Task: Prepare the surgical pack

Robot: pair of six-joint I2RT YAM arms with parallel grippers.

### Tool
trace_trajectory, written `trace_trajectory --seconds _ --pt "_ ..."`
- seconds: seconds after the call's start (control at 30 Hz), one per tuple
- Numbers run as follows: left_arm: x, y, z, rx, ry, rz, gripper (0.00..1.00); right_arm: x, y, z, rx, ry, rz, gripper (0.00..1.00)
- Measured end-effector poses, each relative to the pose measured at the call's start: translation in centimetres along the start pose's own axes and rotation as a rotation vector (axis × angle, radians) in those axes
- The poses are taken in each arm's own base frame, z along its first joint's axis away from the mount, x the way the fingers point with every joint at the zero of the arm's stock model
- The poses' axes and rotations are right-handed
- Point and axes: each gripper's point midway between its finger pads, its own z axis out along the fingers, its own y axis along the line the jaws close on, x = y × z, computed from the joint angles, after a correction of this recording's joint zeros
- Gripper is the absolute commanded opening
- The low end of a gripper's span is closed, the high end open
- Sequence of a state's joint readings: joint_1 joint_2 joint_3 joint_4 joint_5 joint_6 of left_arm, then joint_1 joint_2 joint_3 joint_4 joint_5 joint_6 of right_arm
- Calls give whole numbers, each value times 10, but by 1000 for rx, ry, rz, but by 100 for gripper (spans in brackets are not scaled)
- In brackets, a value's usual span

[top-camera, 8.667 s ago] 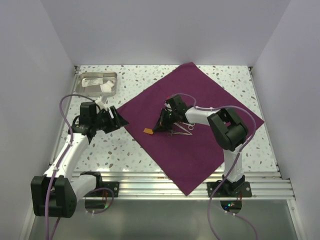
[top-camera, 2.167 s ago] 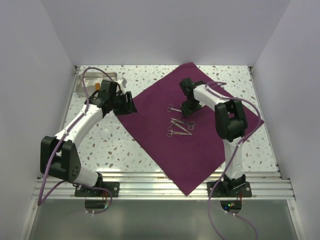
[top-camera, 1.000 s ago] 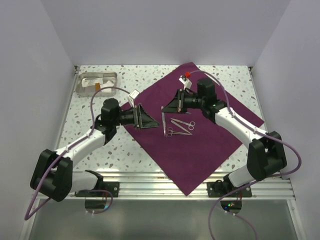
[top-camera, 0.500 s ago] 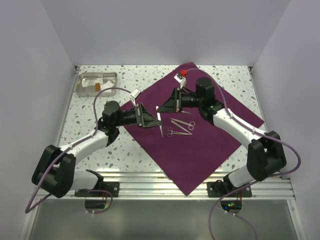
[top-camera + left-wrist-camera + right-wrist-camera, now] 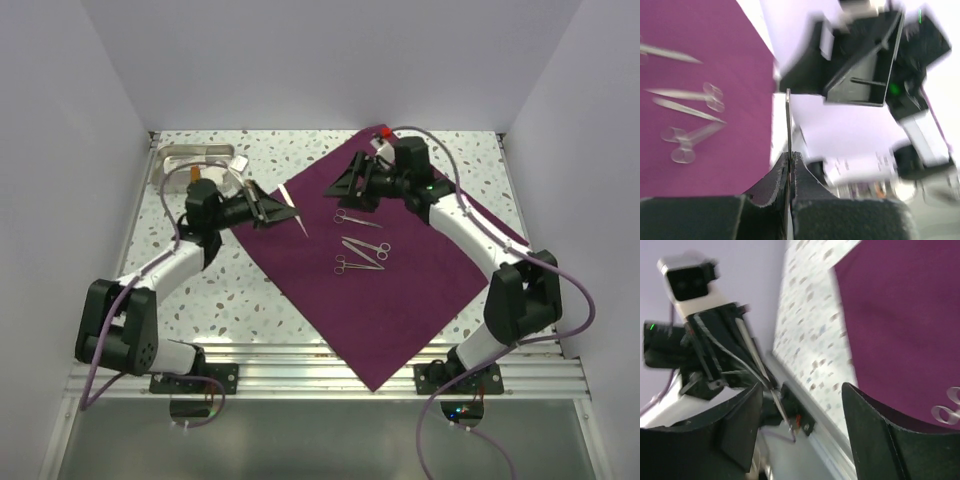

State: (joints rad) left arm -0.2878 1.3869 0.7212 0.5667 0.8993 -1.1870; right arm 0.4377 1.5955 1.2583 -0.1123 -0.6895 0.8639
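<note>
The surgical pack is a purple cloth (image 5: 400, 290) spread as a slanted square on the table. Several scissor-like instruments (image 5: 362, 250) lie on its middle. My left gripper (image 5: 268, 207) hovers over the cloth's left corner, shut on a slim metal instrument (image 5: 294, 214) whose tip points down. In the left wrist view the thin blade (image 5: 788, 120) stands clamped between the pads of that gripper (image 5: 791, 156), with the cloth (image 5: 695, 145) behind. My right gripper (image 5: 345, 186) hangs open and empty above the cloth's far part, facing the left one. Nothing lies between the fingers of the right gripper (image 5: 802, 410).
A metal tray (image 5: 172, 155) with small items sits at the back left corner. The speckled tabletop (image 5: 215, 290) shows left of the cloth. White walls close in three sides, and an aluminium rail (image 5: 300, 365) runs along the near edge.
The slim instrument went from the right gripper to the left. The left jaws shut on it and drew back left; the right jaws opened and pulled away toward the back.
</note>
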Motion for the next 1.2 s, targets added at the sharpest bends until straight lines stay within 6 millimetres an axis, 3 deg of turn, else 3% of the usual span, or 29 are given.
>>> trace_trajectory --seconds 0.1,0.2,0.3,0.5,0.57,0.73,0.9,0.93,1.0,1.2 --pt "-65 32 -30 -138 -190 -47 0 -43 -45 -27 200 -135 77 69" --pt "-137 70 -68 -329 -415 -111 0 -67 -99 -58 387 -224 151 69" --pt "-204 99 -98 -512 -604 -158 0 -62 -134 -64 500 -211 200 69" --pt "-270 153 -134 -741 -813 -266 0 -35 -168 -47 584 -110 241 69" --pt "-280 178 -145 -810 -869 -321 0 -29 -180 -42 602 -82 255 69" --pt "-285 234 -167 -958 -959 -445 0 -25 -203 -29 629 -39 286 69" --pt "-294 272 -171 -1019 -1016 -534 1 -28 -210 -21 630 -27 286 69" --pt "-296 277 -171 -1023 -1025 -552 9 -29 -210 -20 628 -26 286 69" --pt "-299 285 -171 -1025 -1040 -575 14 -30 -211 -17 621 -20 287 69" --pt "-309 293 -169 -1016 -1072 -622 61 -38 -216 -11 631 -25 297 69"
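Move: The left hand already holds the tweezers; the steel tray lies about 30 cm ahead of it, 34 cm to its left and 22 cm below. In the tray, the gauze sits some 28 cm ahead and 27 cm left, the orange packet about 27 cm ahead and 33 cm left. From the empty right hand, the nearest scissors lie about 6 cm ahead, 7 cm right and 24 cm below; the second scissors 4 cm back and 9 cm right, the clamp 10 cm back and 6 cm right. The left hand carries the tweezers away from the right hand in a fast sweep left and forward, about 30 cm each way, turning counter-clockwise by some 80 degrees and tipping its fingers down as it sinks about 16 cm over the tray, where the fingers open and let the tweezers go. Meanwhile the right hand, its fingers already open and staying so, first swings right and a little forward, then drops about 17 cm towards the nearest scissors while tipping its fingers down, and ends above them without gripping. ##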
